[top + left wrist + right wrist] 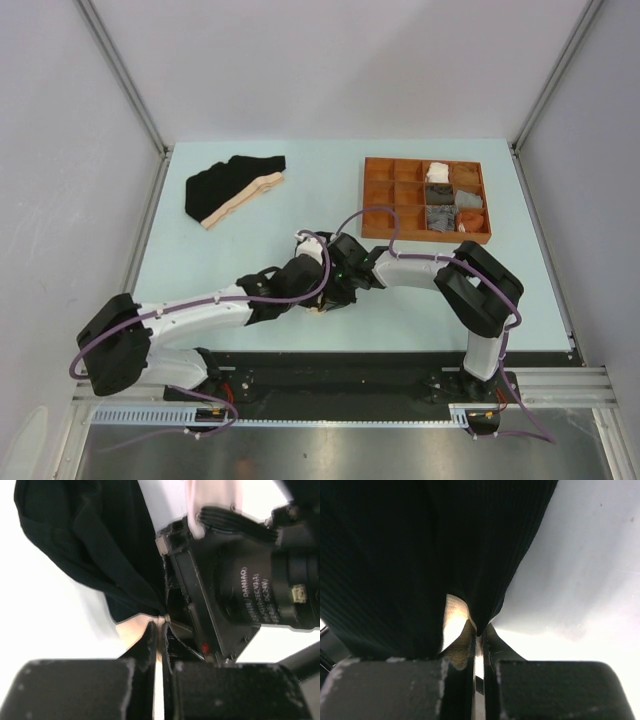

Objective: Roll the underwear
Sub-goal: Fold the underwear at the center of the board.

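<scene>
A black brief with a beige waistband (235, 185) lies flat at the back left of the table. My two grippers meet at the table's middle front, over a second black brief that is mostly hidden under them in the top view. My left gripper (312, 292) (161, 624) is shut on this brief's beige waistband (134, 631), and the black cloth (95, 555) hangs beyond it. My right gripper (335, 283) (479, 634) is shut on the same brief (395, 555) by its waistband edge (454, 614). The grey pin-striped boxer short does not show.
A brown compartmented tray (378, 200) stands at the back right, with rolled white, grey and orange cloths in its right-hand compartments. The right arm's wrist housing (245, 580) is close in front of my left gripper. Metal frame rails run along the table's sides.
</scene>
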You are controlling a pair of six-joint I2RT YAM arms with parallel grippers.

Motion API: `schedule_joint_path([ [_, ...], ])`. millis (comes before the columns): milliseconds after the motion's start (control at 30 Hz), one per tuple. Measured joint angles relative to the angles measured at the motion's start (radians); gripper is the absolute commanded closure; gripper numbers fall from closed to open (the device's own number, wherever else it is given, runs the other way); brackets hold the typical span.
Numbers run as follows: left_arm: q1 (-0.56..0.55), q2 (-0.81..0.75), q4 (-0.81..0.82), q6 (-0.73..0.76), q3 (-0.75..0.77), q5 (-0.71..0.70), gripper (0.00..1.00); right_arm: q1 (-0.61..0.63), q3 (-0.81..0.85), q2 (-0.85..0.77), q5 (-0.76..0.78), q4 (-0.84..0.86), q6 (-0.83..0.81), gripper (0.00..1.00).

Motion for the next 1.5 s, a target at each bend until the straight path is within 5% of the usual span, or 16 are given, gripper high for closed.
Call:
schedule_joint_path([
  [267, -0.021, 0.047, 0.075, -0.007, 0.006, -0.007, 1.00, -0.002, -0.002, 0.000, -0.005, -0.001, 0.003, 0.95],
  [400, -0.021, 0.062, 0.146, -0.017, -0.016, -0.009, 1.00, -0.004, -0.002, -0.006, -0.003, -0.009, 0.000, 0.61],
  [600, -0.033, 0.079, 0.140, -0.025, -0.016, -0.045, 1.00, -0.029, -0.006, -0.066, 0.066, -0.079, -0.033, 0.29],
  [1067, -0.041, 0.097, 0.110, -0.024, -0.078, -0.015, 1.00, -0.034, -0.032, -0.144, 0.137, -0.256, -0.146, 0.22],
  [1500, -0.042, 0.095, 0.206, -0.047, -0.125, 0.038, 1.00, -0.091, -0.034, -0.185, 0.085, -0.130, 0.011, 0.21],
])
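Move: The left fingers hold the lifted side of the underwear's waistband; the waistband end pinned by the right fingers lies about 6 cm below them, 1 cm back and 1 cm to the right. From the right hand, the underwear's body is centred some 8 cm straight ahead, at about its own height. The divided box stands about 25 cm ahead and 21 cm right of the right hand; the second underwear, about 27 cm ahead and 20 cm left. Keep the left gripper shut on the waistband, ease it 2 cm to the right, then lower it about 5 cm and slightly back onto the pinned end. Meanwhile open the right fingers wide to let go of the waistband and draw that hand some 7 cm to the right, clear of the cloth, then send it up and forward, turning a little back left. ##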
